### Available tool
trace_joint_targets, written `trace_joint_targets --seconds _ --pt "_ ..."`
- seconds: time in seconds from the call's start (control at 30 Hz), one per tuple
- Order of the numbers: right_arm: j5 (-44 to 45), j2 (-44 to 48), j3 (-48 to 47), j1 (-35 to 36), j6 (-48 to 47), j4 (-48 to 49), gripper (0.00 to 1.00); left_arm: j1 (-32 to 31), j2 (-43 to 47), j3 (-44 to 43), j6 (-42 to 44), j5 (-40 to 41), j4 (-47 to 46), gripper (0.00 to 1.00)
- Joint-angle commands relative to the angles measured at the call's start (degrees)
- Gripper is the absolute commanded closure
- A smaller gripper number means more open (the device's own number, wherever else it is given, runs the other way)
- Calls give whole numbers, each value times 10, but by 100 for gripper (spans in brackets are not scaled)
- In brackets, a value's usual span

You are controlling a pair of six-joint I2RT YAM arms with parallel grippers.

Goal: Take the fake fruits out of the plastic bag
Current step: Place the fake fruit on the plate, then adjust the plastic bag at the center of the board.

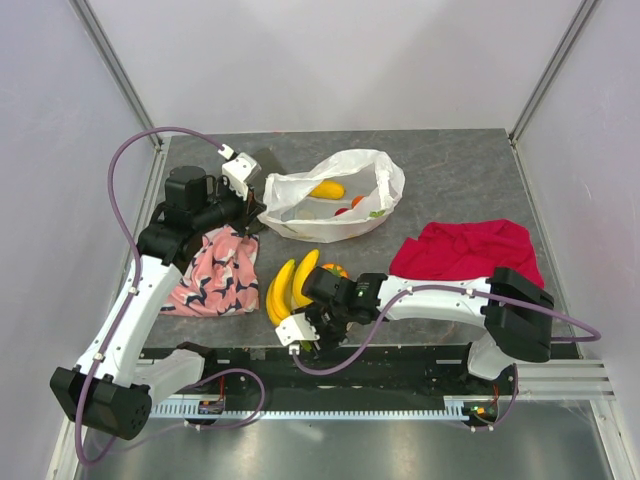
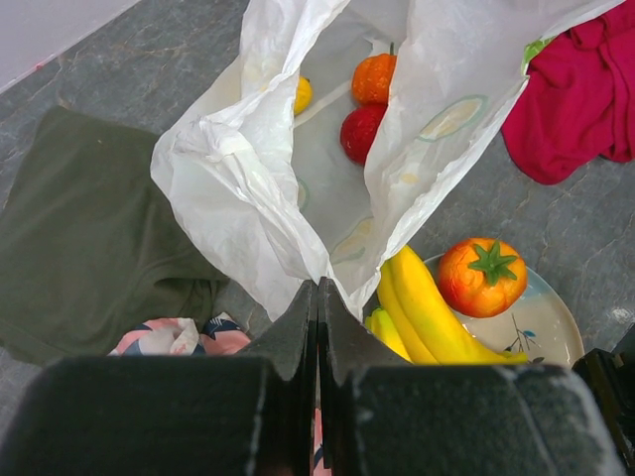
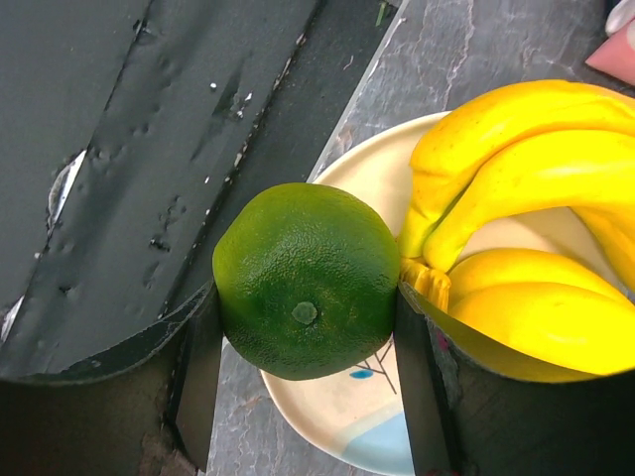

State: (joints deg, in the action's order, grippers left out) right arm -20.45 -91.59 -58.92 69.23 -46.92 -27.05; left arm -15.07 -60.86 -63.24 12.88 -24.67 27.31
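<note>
The white plastic bag lies open at the back middle of the table. A small yellow fruit, an orange one and a red one lie inside it. My left gripper is shut on the bag's near rim, at the bag's left side. Yellow bananas and an orange ribbed fruit rest on the cream-and-blue plate. My right gripper is shut on a green round fruit above the plate's near edge, close to the table's front.
A red cloth lies right of the plate. A pink patterned cloth lies left of it under my left arm. A dark olive cloth lies left of the bag. The black front rail runs just below my right gripper.
</note>
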Motion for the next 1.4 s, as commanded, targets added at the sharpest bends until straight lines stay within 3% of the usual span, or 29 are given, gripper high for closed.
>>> trace_joint_targets --seconds 0.0,0.27,0.43,0.5,0.8,1.03,1.23,1.33,1.37 --pt "33 -10 -6 5 17 27 50 5 9 0 -5 -22 -15 99" --pt "79 -5 1 6 42 24 39 5 9 2 -10 -37 -17 98" --pt "68 12 -7 6 42 0 21 5 14 0 -10 -42 -17 98" --pt "49 22 -17 6 39 -22 2 5 15 0 -10 -42 -17 98" --pt "17 73 -103 6 37 -155 2 5 14 3 -4 -50 -19 98" --pt "82 145 -164 -9 59 -188 2 5 2 -13 -29 -23 -59 98" --pt "110 122 -240 -179 203 -59 2 4 -51 -98 -52 -52 -72 98" --pt "71 66 -282 -275 227 -35 2 2 -61 -95 -37 -58 -66 98" --pt "34 33 -304 -317 235 -32 9 1 -63 -94 -36 -57 -62 98"
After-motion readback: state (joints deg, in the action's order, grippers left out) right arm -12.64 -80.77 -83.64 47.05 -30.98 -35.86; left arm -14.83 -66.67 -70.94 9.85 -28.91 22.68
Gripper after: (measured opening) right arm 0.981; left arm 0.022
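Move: The right hand already holds the green fruit low over the near rim of the plate; the plate's middle lies about 7 cm ahead, 2 cm to the right and 5 cm below. The bananas are some 11 cm ahead and 4 cm left, the tomato about 13 cm ahead and 5 cm right, the open bag's middle roughly 30 cm ahead and 5 cm right. From the left hand, still pinching the bag's rim, the plate is about 14 cm back, 8 cm right and 26 cm below. Forward about 1.5 cm at plate height, the right hand eases the green fruit in towards the bananas, spreads its fingers wide to let go and slips slightly back. It then climbs about 20 cm and swings some 15 cm forward towards the bag, turning about 40 degrees clockwise. The left hand keeps its pinch on the bag's rim, lifting it about 4 cm at the end. ##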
